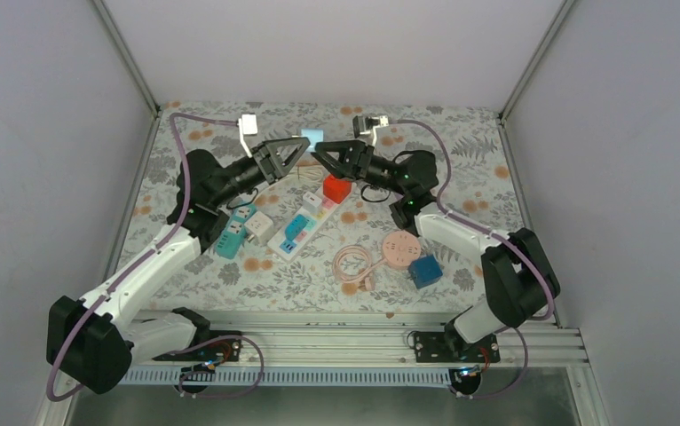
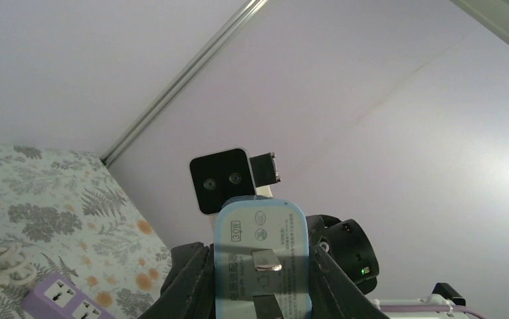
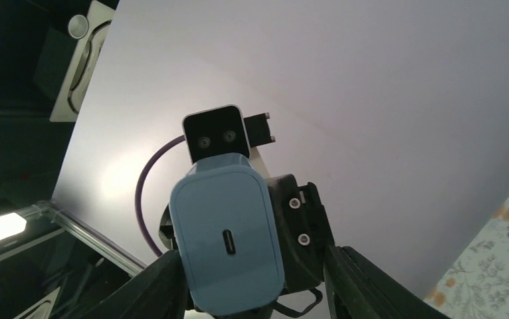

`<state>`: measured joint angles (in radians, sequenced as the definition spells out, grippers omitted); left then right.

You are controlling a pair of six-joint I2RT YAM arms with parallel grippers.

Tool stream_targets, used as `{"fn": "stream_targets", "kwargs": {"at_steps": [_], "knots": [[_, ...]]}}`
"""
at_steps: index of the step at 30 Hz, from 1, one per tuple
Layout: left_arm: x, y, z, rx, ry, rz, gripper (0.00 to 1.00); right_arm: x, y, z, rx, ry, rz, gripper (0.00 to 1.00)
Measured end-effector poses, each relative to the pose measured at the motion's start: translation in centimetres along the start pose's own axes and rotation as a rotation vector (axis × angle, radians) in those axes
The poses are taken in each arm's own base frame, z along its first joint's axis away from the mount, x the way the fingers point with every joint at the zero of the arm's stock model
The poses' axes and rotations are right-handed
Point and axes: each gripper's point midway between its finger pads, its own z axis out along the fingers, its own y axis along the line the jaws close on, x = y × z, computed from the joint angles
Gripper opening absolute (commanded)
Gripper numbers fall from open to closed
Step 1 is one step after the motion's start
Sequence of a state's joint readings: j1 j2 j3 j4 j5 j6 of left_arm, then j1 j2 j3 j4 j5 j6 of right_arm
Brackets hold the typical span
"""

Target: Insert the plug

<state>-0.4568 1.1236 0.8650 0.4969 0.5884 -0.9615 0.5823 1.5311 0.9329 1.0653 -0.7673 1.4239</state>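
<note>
A light-blue charger plug [image 1: 312,137] hangs in the air over the back of the table, between both grippers' tips. My left gripper [image 1: 304,145] is shut on it. In the left wrist view the plug [image 2: 262,239] shows its printed face and metal prongs, pinched at both sides by the gripper [image 2: 260,256]. The right wrist view shows the plug's [image 3: 225,242] back face with a USB-C port. My right gripper [image 3: 253,259] straddles it, partly open: one finger [image 3: 162,279] lies against the plug's edge, the other stands off beside the left gripper's finger. A white power strip [image 1: 305,222] lies below.
A red adapter [image 1: 336,188] sits on the strip's far end. A teal socket block [image 1: 234,232] and white cube [image 1: 259,227] lie to the left. A pink round socket [image 1: 401,248], blue cube [image 1: 424,271] and coiled pink cable [image 1: 352,264] lie to the right. A purple strip [image 2: 66,299] shows in the left wrist view.
</note>
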Motion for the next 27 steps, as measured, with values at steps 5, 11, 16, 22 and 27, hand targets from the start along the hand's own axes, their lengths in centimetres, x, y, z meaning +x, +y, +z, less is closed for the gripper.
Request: {"fn": "stream_targets", "kwargs": {"at_steps": [5, 11, 16, 22, 27], "knots": [[0.1, -0.1, 0.0, 0.005, 0.003, -0.001, 0.11, -0.2, 0.7, 0.4, -0.041, 0.012, 0.005, 0.51], [0.3, 0.0, 0.0, 0.005, 0.007, -0.013, 0.14, 0.0, 0.7, 0.7, -0.082, 0.036, 0.014, 0.25], [0.3, 0.1, 0.0, 0.001, 0.008, -0.02, 0.48, 0.1, 0.8, 0.7, -0.087, 0.042, -0.023, 0.13], [0.5, 1.9, -0.7, -0.115, 0.007, 0.026, 0.87, -0.3, -0.8, 0.1, 0.005, 0.049, -0.07, 0.11], [-1.2, 3.4, -2.6, -0.317, -0.049, 0.15, 0.91, -4.9, -3.9, -1.8, 0.278, 0.024, -0.251, 0.11]]}}
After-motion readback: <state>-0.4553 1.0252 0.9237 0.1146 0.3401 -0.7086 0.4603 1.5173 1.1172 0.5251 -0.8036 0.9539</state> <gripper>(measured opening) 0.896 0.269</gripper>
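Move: The light-blue plug, still gripped by the left hand, has its middle about 2 cm right of and 1 cm ahead of that hand, and about 1 cm ahead, left of and above the right hand point. From the right hand, the red plug stands some 14 cm ahead, 6 cm right and 36 cm below; the white power strip's middle lies about 7 cm ahead, 2 cm left and 38 cm below. Right fingers close on the light-blue plug, left ones open, and the right hand swings forward about 6 cm. ##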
